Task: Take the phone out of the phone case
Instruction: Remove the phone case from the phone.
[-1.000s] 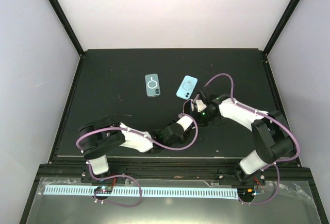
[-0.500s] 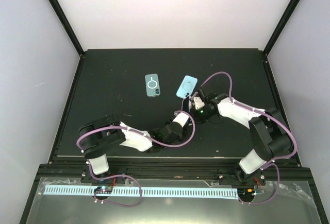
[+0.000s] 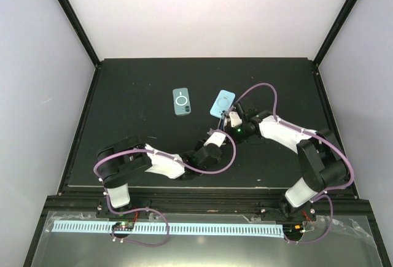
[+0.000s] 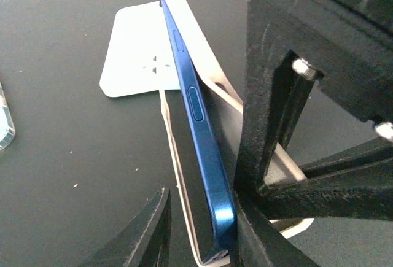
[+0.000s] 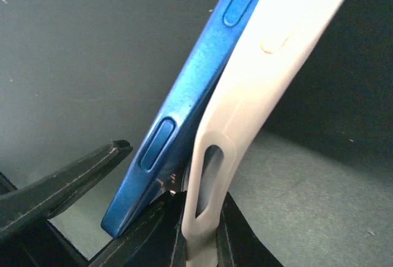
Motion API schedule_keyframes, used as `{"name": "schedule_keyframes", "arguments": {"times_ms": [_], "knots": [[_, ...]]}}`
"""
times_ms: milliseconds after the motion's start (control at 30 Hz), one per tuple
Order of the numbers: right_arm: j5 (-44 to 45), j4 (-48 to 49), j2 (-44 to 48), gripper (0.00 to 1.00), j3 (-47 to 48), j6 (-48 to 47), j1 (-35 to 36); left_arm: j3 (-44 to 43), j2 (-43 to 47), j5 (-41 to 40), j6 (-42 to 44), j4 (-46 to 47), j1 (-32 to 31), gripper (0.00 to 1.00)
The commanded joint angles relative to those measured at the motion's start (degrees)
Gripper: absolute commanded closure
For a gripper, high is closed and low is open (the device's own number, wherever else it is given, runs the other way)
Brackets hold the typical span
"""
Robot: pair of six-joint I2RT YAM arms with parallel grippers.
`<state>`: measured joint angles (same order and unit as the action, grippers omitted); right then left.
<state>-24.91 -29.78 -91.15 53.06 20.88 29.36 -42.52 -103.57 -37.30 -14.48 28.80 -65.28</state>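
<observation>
A pale phone case [image 5: 264, 64] stands tilted on its edge, and my right gripper [image 5: 199, 218] is shut on its rim. From above another item, light blue, lies flat behind the case. The blue phone [image 5: 184, 113] has sprung partly away from the case wall. The phone's side edge [image 4: 196, 107] runs between the jaws of my left gripper [image 4: 202, 218]. It leans on the right finger [image 4: 258, 242], while the left finger [image 4: 147, 230] stands a little apart. From above, the left gripper [image 3: 216, 135] sits just below the case.
A second, teal phone-shaped item [image 3: 181, 102] lies flat on the black mat [image 3: 123, 113] left of the case; its clear edge [image 4: 5, 126] shows at the left of the left wrist view. The right gripper's black frame [image 4: 319, 95] crowds the phone's right side.
My left gripper has moved up toward the case and its jaws have narrowed round the phone's edge. The right gripper with the case has shifted slightly up and left.
</observation>
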Motion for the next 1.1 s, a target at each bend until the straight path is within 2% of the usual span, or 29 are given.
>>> {"name": "schedule_keyframes", "arguments": {"times_ms": [0,233,467,633,1067], "knots": [[-5.40,-9.27,1.66,0.99,-0.22,-3.22,1.67,1.97,3.24,-7.39,1.56,0.58,4.19,0.76],[-2.93,-9.45,2.87,0.99,0.56,-3.89,1.67,3.28,5.76,0.97,0.81,1.94,5.08,0.98],[6.53,-9.49,4.33,0.99,1.85,-5.53,1.66,7.74,12.08,7.75,-5.28,3.51,6.07,0.98],[13.87,-9.51,4.76,0.99,2.05,-7.11,1.66,10.38,17.09,9.60,-8.59,2.29,6.71,0.98],[22.16,-9.41,9.34,0.99,3.55,-15.06,-1.21,18.92,34.58,14.76,-11.01,-1.16,7.80,0.99]]}}
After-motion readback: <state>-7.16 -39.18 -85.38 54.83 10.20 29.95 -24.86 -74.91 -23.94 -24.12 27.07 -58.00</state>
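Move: The blue phone, half out of the beige phone case, has its near end between the left hand's still-open fingers, its middle about 6 cm ahead at hand height; the case lies about 6 cm ahead and 2 cm right. The light-blue phone is some 15 cm straight ahead on the table, 7 cm lower, the grey phone level with it, 17 cm left. From the right hand, already pinching the case's edge, the blue phone is 3 cm ahead, 3 cm left. Left hand shuts on the phone's near end, drawing left about 7 cm and up; right pulls case right. ##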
